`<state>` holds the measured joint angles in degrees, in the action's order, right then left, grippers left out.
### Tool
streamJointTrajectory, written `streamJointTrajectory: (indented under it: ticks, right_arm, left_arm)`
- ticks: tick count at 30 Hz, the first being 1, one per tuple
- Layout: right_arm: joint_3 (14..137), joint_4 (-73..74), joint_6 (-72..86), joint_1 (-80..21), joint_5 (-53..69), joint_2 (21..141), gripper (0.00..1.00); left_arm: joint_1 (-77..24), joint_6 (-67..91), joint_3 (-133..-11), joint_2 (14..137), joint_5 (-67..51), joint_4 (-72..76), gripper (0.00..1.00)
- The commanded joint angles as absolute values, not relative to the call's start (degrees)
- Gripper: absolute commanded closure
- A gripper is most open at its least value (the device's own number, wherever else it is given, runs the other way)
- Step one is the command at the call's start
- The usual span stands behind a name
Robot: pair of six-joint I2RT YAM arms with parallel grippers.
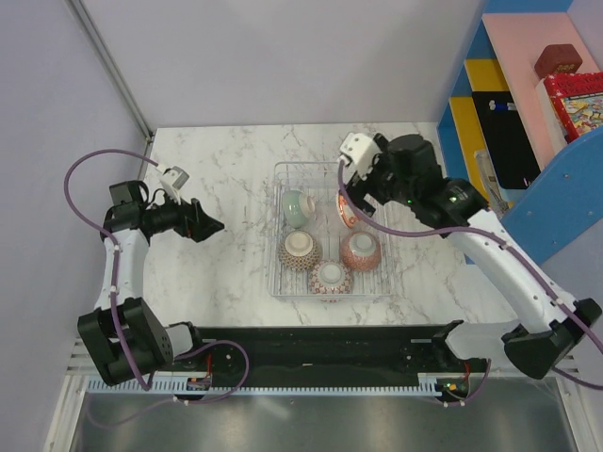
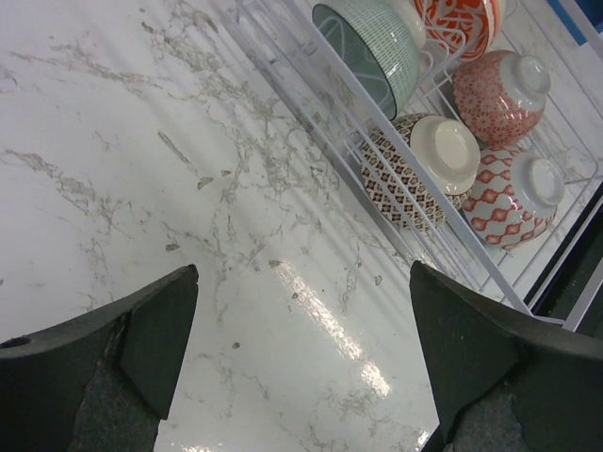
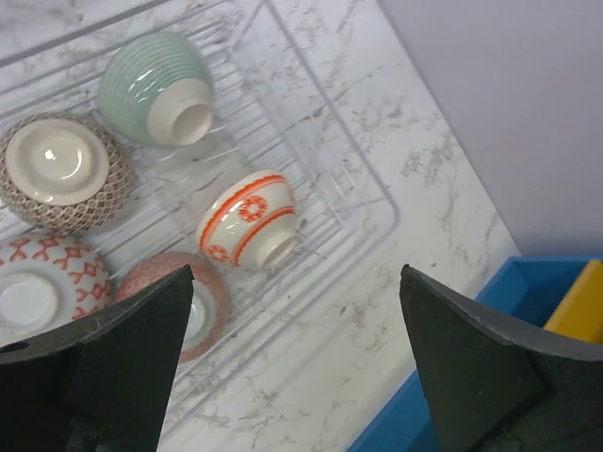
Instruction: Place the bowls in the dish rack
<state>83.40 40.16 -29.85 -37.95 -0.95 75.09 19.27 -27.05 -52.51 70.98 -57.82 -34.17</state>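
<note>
The silver wire dish rack [image 1: 276,235] stands mid-table and holds several bowls. A celadon green bowl [image 1: 296,207] and an orange-and-white bowl [image 1: 347,212] lean on their sides at the back. A brown-patterned bowl [image 1: 300,250], a pink speckled bowl [image 1: 361,251] and a red-and-white bowl [image 1: 331,279] lie upside down in front. My left gripper [image 1: 215,226] hovers open over bare marble, left of the rack [image 2: 311,89]. My right gripper [image 1: 358,193] hangs open above the rack's far right corner [image 3: 377,188], with the orange-and-white bowl [image 3: 247,218] below it. Neither gripper holds anything.
A blue shelf unit [image 1: 565,188] with a red box [image 1: 575,99] and coloured panels stands along the table's right side, close behind my right arm. Grey walls close the back and left. A black strip [image 1: 320,344] runs along the near edge.
</note>
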Motion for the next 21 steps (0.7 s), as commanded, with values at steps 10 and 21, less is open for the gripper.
streamJointTrajectory:
  ticks: [10, 21]
  right_arm:
    - [78.84, 37.53, -20.57, -5.64, 24.34, 65.93, 0.03]
    - [77.96, 39.46, -18.11, 2.02, 30.59, 61.17, 0.03]
  left_arm:
    - [19.51, -30.94, -57.22, 61.18, -71.10, -33.22, 0.00]
    - [19.51, -32.26, -53.53, 58.27, -70.84, -33.22, 0.00]
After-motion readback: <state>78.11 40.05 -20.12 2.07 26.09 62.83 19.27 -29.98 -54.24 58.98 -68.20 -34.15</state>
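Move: The rack's middle lies some 6 cm ahead and 8 cm to the left of the empty right hand, about 25 cm below it. The orange-striped bowl stands about 11 cm ahead and 3 cm left. The pink bowl is almost straight beneath the hand; the red-diamond bowl is roughly 8 cm back and 7 cm left, all some 23 cm down. From the left hand the rack's middle is about 8 cm ahead, 29 cm right and 13 cm lower. Rightward and quickly, the right hand swings about 16 cm off the loaded rack, out past its right side towards the blue shelf, ending slightly higher, turning clockwise with its left side rolling up some 20 degrees. Meanwhile the left hand lifts about 8 cm over the bare table, easing a little back and right as its fingers tilt upward. Both grippers stay open and empty. ##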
